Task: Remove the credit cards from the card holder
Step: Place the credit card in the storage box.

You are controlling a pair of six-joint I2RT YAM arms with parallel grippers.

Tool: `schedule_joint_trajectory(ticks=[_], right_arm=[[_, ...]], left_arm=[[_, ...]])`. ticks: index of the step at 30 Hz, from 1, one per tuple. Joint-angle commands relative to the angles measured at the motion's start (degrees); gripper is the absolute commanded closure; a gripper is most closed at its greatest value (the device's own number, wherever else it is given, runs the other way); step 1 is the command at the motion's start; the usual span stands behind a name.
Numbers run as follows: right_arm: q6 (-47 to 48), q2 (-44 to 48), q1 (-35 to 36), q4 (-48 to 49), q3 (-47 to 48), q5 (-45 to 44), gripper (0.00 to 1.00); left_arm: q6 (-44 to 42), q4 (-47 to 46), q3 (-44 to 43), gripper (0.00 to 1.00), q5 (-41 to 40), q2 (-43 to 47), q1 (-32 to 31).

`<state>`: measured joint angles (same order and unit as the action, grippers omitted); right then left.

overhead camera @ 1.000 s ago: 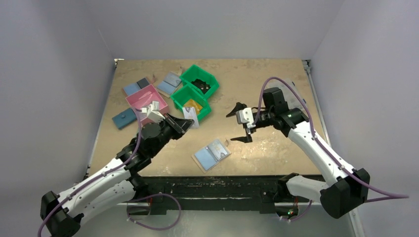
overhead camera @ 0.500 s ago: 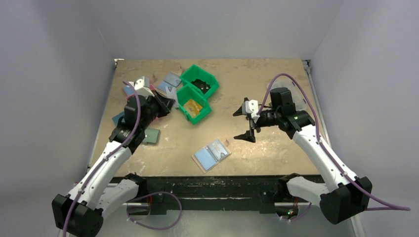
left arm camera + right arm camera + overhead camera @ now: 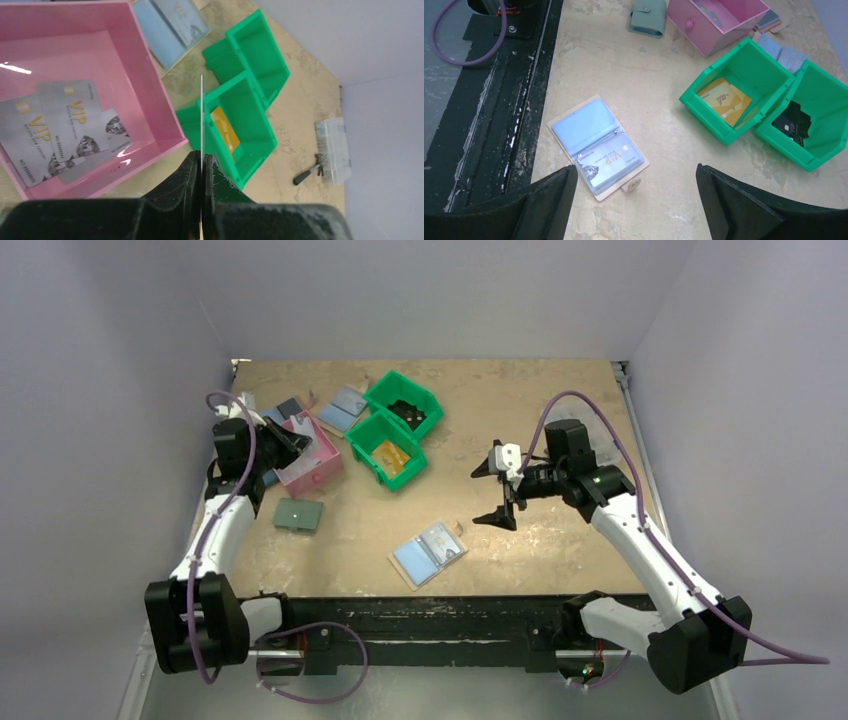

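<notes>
The card holder [image 3: 428,553] lies open on the table's near middle, beige outside with a light-blue panel [image 3: 584,125]. A silver VIP credit card [image 3: 610,161] shows in its slot panel. My right gripper [image 3: 487,494] hovers open to the right of and above the holder, both fingers [image 3: 549,200] well apart with nothing between them. My left gripper [image 3: 202,162] is shut on a thin credit card [image 3: 201,110] seen edge-on. It hangs at the right rim of the pink box [image 3: 145,85], far left in the top view [image 3: 287,440]. Several silver VIP cards [image 3: 65,130] lie in that box.
Two joined green bins [image 3: 400,430] stand at the back middle; one holds yellow cards [image 3: 723,100], the other dark ones [image 3: 791,125]. A sage-green wallet [image 3: 299,514] lies near the pink box. Blue wallets [image 3: 345,405] lie behind. A clear plastic case [image 3: 332,150] sits far right.
My left arm has swung from the table's middle back and left to the pink box, carrying the card. The sage-green wallet came into view. The right gripper shifted slightly right.
</notes>
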<state>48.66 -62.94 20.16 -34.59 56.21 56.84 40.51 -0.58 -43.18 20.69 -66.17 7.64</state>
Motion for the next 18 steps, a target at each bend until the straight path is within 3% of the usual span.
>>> schedule_joint_trajectory(ticks=[1,18], right_arm=[[-0.1,0.2,-0.4,1.4,-0.3,0.4,0.01],[0.6,-0.2,-0.3,1.1,-0.7,1.1,0.01]], left_arm=[[-4.7,-2.5,-0.3,1.00,1.7,-4.3,1.8],[-7.5,-3.7,-8.2,1.00,3.5,-24.0,3.8]])
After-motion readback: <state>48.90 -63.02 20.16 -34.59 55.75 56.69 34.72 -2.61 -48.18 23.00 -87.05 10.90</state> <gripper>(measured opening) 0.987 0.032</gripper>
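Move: The left hand holds a credit card; the middle of the pink storage box it is taking the card to lies about 6 cm ahead, 5 cm to its left and 16 cm below. The green wallet is some 8 cm back and 5 cm left, the nearer green tray about 7 cm ahead and 16 cm right, the open blue card holder roughly 20 cm ahead and 5 cm right. From the idle right hand the storage box is about 22 cm ahead, 38 cm left and 19 cm down. Down towards the storage box goes the left hand, sinking about 9 cm while easing a little left and tipping its fingers some 10 degrees further down. The sinking then nearly stops and it slides forward over the box by a couple of centimetres. The shut fingers keep their pinch on the card throughout. ##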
